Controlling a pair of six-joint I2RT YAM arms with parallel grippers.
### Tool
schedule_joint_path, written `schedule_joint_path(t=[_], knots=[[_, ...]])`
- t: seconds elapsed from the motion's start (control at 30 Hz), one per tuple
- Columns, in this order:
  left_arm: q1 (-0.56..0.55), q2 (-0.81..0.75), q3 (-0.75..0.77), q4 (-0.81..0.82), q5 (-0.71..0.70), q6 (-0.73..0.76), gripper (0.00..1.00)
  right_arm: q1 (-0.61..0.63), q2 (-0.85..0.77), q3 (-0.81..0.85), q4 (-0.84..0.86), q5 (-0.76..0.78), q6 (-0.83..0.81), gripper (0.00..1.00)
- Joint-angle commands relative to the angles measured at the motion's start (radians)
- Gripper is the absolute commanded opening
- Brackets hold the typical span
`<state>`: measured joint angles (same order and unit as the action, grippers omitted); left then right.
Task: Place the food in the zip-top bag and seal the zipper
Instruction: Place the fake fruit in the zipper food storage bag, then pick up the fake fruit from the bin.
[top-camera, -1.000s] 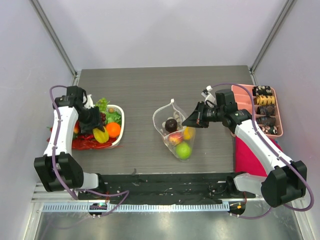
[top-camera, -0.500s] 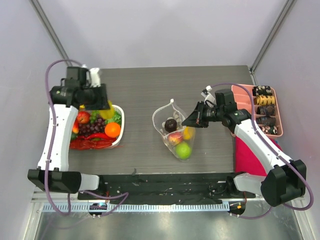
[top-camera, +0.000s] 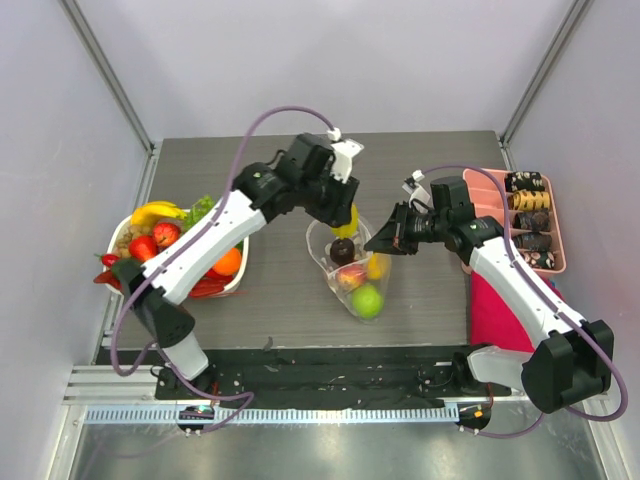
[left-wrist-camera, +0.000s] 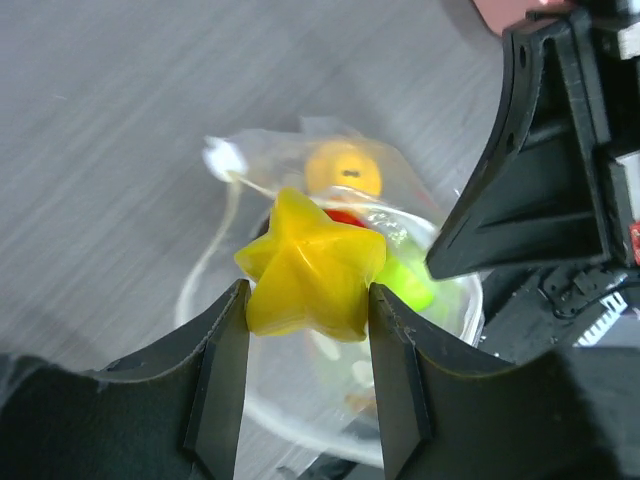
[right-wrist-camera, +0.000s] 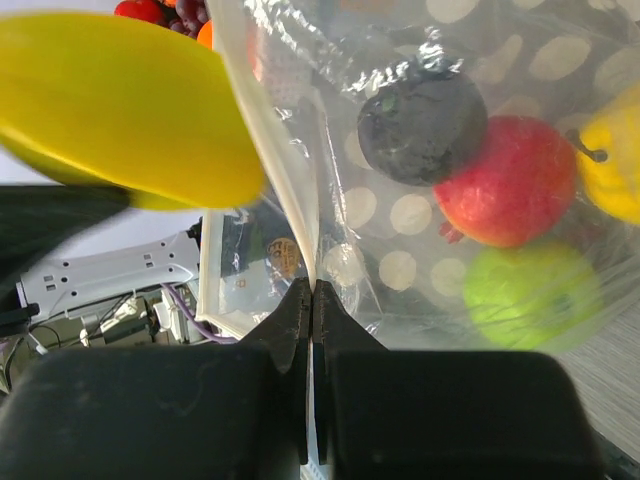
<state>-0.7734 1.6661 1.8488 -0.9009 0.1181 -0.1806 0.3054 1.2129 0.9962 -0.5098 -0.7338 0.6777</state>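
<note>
The zip-top bag (top-camera: 352, 272), clear with white dots, stands open in the middle of the table. It holds a green apple (top-camera: 366, 301), a red fruit (right-wrist-camera: 505, 180), a dark fruit (right-wrist-camera: 420, 125) and a yellow fruit (top-camera: 377, 265). My left gripper (top-camera: 345, 216) hangs just above the bag's mouth, shut on a yellow star-shaped fruit (left-wrist-camera: 312, 265). My right gripper (right-wrist-camera: 312, 290) is shut on the zipper (right-wrist-camera: 285, 180) strip at the bag's right rim and holds the mouth up. More food lies in the white basket (top-camera: 243, 240) at the left: banana (top-camera: 155, 212), strawberry (top-camera: 165, 233), orange (top-camera: 226, 260).
A pink tray (top-camera: 478, 190) with dark and yellow rolled socks stands at the right edge. A magenta object (top-camera: 490, 310) lies under the right arm. The left arm reaches across the table from the basket to the bag.
My left arm has swung from over the basket to the right and now holds the yellow star fruit above the bag's mouth. The right gripper and the bag have not moved.
</note>
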Motion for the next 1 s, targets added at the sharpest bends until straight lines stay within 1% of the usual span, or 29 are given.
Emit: schedule_joint_path(t=[0.0, 0.03, 0.07, 0.1, 0.17, 0.2, 0.27, 0.37, 0.43, 0.47, 0.5, 0.57, 0.6, 0.63, 0.67, 0.7, 0.73, 0.8, 0.83, 0.87, 0.97], knots=[[-0.049, 0.047, -0.006, 0.054, 0.101, -0.079, 0.37, -0.005, -0.016, 0.058, -0.010, -0.003, -0.030, 0.01], [-0.052, 0.055, -0.023, 0.043, 0.118, -0.086, 0.46, -0.005, -0.021, 0.064, -0.019, -0.004, -0.033, 0.01], [-0.052, 0.057, -0.029, 0.036, 0.133, -0.086, 0.52, -0.006, -0.023, 0.071, -0.025, -0.009, -0.035, 0.01], [-0.052, 0.054, -0.034, 0.008, 0.141, -0.086, 0.65, -0.009, -0.027, 0.073, -0.032, -0.010, -0.038, 0.01], [-0.038, 0.015, -0.062, -0.006, 0.161, -0.077, 0.80, -0.015, -0.033, 0.074, -0.041, -0.018, -0.038, 0.01], [-0.027, -0.003, -0.074, -0.010, 0.178, -0.074, 0.91, -0.017, -0.036, 0.073, -0.042, -0.019, -0.041, 0.01], [-0.007, -0.066, -0.109, -0.021, 0.209, -0.063, 0.99, -0.017, -0.047, 0.065, -0.042, -0.019, -0.043, 0.01], [0.084, -0.150, -0.128, -0.052, 0.264, -0.031, 1.00, -0.017, -0.053, 0.055, -0.044, -0.018, -0.049, 0.01], [0.239, -0.184, -0.134, -0.070, 0.293, -0.023, 1.00, -0.017, -0.056, 0.055, -0.047, -0.015, -0.050, 0.01], [0.306, -0.210, -0.134, -0.078, 0.308, 0.010, 1.00, -0.015, -0.058, 0.055, -0.049, -0.013, -0.050, 0.01], [0.448, -0.213, -0.126, -0.095, 0.313, 0.033, 1.00, -0.015, -0.058, 0.056, -0.052, -0.013, -0.053, 0.01], [0.549, -0.186, -0.096, -0.180, 0.243, 0.091, 1.00, -0.017, -0.056, 0.059, -0.053, -0.012, -0.063, 0.01], [0.600, -0.168, -0.062, -0.209, 0.217, 0.155, 1.00, -0.015, -0.055, 0.061, -0.055, -0.009, -0.063, 0.01], [0.684, -0.154, -0.047, -0.233, 0.201, 0.176, 1.00, -0.015, -0.052, 0.058, -0.055, -0.007, -0.063, 0.01], [0.733, -0.143, -0.040, -0.260, 0.192, 0.220, 1.00, -0.015, -0.050, 0.056, -0.055, -0.006, -0.063, 0.01], [0.767, -0.117, -0.039, -0.260, 0.180, 0.271, 1.00, -0.015, -0.047, 0.056, -0.052, -0.006, -0.063, 0.01], [0.823, -0.103, -0.025, -0.268, 0.160, 0.302, 1.00, -0.017, -0.046, 0.053, -0.052, -0.001, -0.063, 0.01], [0.844, -0.045, -0.001, -0.294, 0.102, 0.361, 0.99, -0.017, -0.046, 0.048, -0.047, 0.004, -0.064, 0.01], [0.862, -0.028, 0.001, -0.293, 0.106, 0.410, 0.99, -0.017, -0.046, 0.042, -0.047, 0.004, -0.064, 0.01], [0.867, -0.014, 0.001, -0.291, 0.104, 0.432, 0.97, -0.017, -0.047, 0.041, -0.047, 0.005, -0.064, 0.01], [0.870, 0.027, -0.017, -0.267, 0.081, 0.497, 0.96, -0.017, -0.046, 0.039, -0.045, 0.008, -0.064, 0.01]])
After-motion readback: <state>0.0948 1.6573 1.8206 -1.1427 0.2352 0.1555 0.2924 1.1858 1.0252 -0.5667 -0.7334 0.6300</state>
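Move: Just below the left hand, which still holds the star fruit, is the bag's open mouth: about 9 cm down, 3 cm back and 2 cm right. Inside it, some 15 to 17 cm below that hand, the dark avocado is level with it and 1 cm right, the red fruit 6 cm back and 3 cm right, the green apple 12 cm back and 7 cm right. From the right hand, the mouth is about 5 cm left, 1 cm ahead and 2 cm down. Dipping the star fruit towards the bag's mouth, the left hand sinks about 5 cm while drawing back and slightly right, tips down a little and spreads its fingers wide to let go. It then sweeps left some 35 cm and forward, turning counter-clockwise, rising and finally sinking towards the basket, fingers open. The right hand keeps pinching the bag's rim, easing up about 1 cm. ##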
